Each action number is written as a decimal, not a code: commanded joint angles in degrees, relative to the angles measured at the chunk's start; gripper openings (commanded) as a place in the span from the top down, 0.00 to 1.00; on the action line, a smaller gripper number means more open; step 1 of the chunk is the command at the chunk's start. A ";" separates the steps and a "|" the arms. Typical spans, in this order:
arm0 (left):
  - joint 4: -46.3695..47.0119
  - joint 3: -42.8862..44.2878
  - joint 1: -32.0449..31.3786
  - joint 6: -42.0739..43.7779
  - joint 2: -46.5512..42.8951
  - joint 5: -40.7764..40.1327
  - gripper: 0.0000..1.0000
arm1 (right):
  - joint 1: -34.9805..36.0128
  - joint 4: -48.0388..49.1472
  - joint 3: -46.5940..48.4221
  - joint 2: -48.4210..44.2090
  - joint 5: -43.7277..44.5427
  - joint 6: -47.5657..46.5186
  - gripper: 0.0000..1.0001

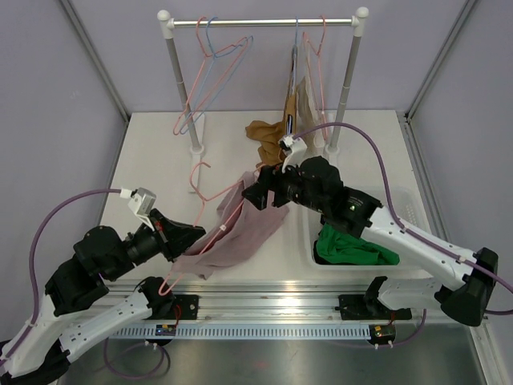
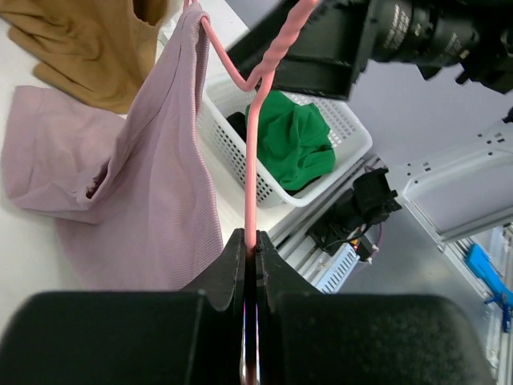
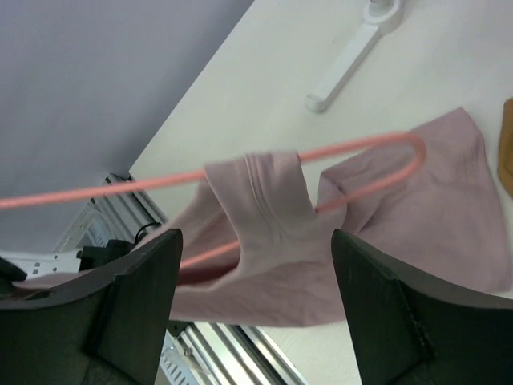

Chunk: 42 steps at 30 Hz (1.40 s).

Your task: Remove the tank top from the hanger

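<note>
A mauve tank top point(image 1: 240, 233) hangs on a pink wire hanger point(image 1: 210, 196) held up high over the table's front middle. My left gripper point(image 1: 198, 237) is shut on the hanger's wire point(image 2: 252, 200), with the tank top point(image 2: 152, 192) draped to its right. My right gripper point(image 1: 260, 195) is open above the top's upper end. In the right wrist view one strap point(image 3: 268, 212) loops over the hanger point(image 3: 361, 148) and sits between the spread fingers of my right gripper point(image 3: 255, 241), touching neither.
A white clothes rack point(image 1: 263, 22) at the back holds several hangers and a garment. A tan garment point(image 1: 267, 136) lies by its base. A white basket point(image 1: 353, 269) with a green cloth point(image 1: 353, 247) sits at the front right, also seen in the left wrist view point(image 2: 341, 136).
</note>
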 commanded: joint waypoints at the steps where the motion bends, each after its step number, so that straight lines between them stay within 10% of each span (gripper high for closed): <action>1: 4.87 -0.19 -0.22 -2.41 -1.57 3.77 1.00 | -0.08 4.52 6.32 3.61 -1.85 -4.17 0.19; 13: 3.12 0.95 -0.22 -2.15 -3.33 2.89 1.00 | -0.08 2.32 7.91 5.65 2.18 -8.92 1.00; 26: -5.15 2.27 -0.22 2.68 -2.71 3.49 1.00 | -1.05 -7.53 12.31 9.24 25.91 -17.36 1.00; 38: -7.88 8.77 -0.22 5.85 -5.43 3.97 1.00 | -7.46 -9.63 12.93 9.34 18.90 -15.61 1.00; 42: 6.99 5.10 -0.22 4.01 -9.73 0.78 1.00 | -7.38 -2.56 6.61 3.37 1.62 -10.43 1.00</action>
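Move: The tank top's near strap, looped over the pink hanger, sits just beyond the right hand's half-closing fingers, about 2 cm ahead, 3 cm left and 1 cm up. The hanger's far end is some 5 cm ahead; the mauve body hangs about 11 cm back, 3 cm left and 15 cm below, and the brown top is roughly 16 cm ahead, 8 cm right and 10 cm below. From the left hand, the strap is about 12 cm ahead, 9 cm right, near level. The right hand reaches some 3 cm forward-left and shuts its fingers on the strap, then pulls it forward and right past the hanger's far end, about 7 cm each way and sinking some 4 cm, while turning about 15 degrees clockwise and rolling its left side down, before easing back a centimetre. The left hand keeps its pinch on the hanger's near shoulder arm by the neck, first easing back and dipping about 2 cm, then drawing back, left and up to end some 5 cm from where it began, away from the right hand. ##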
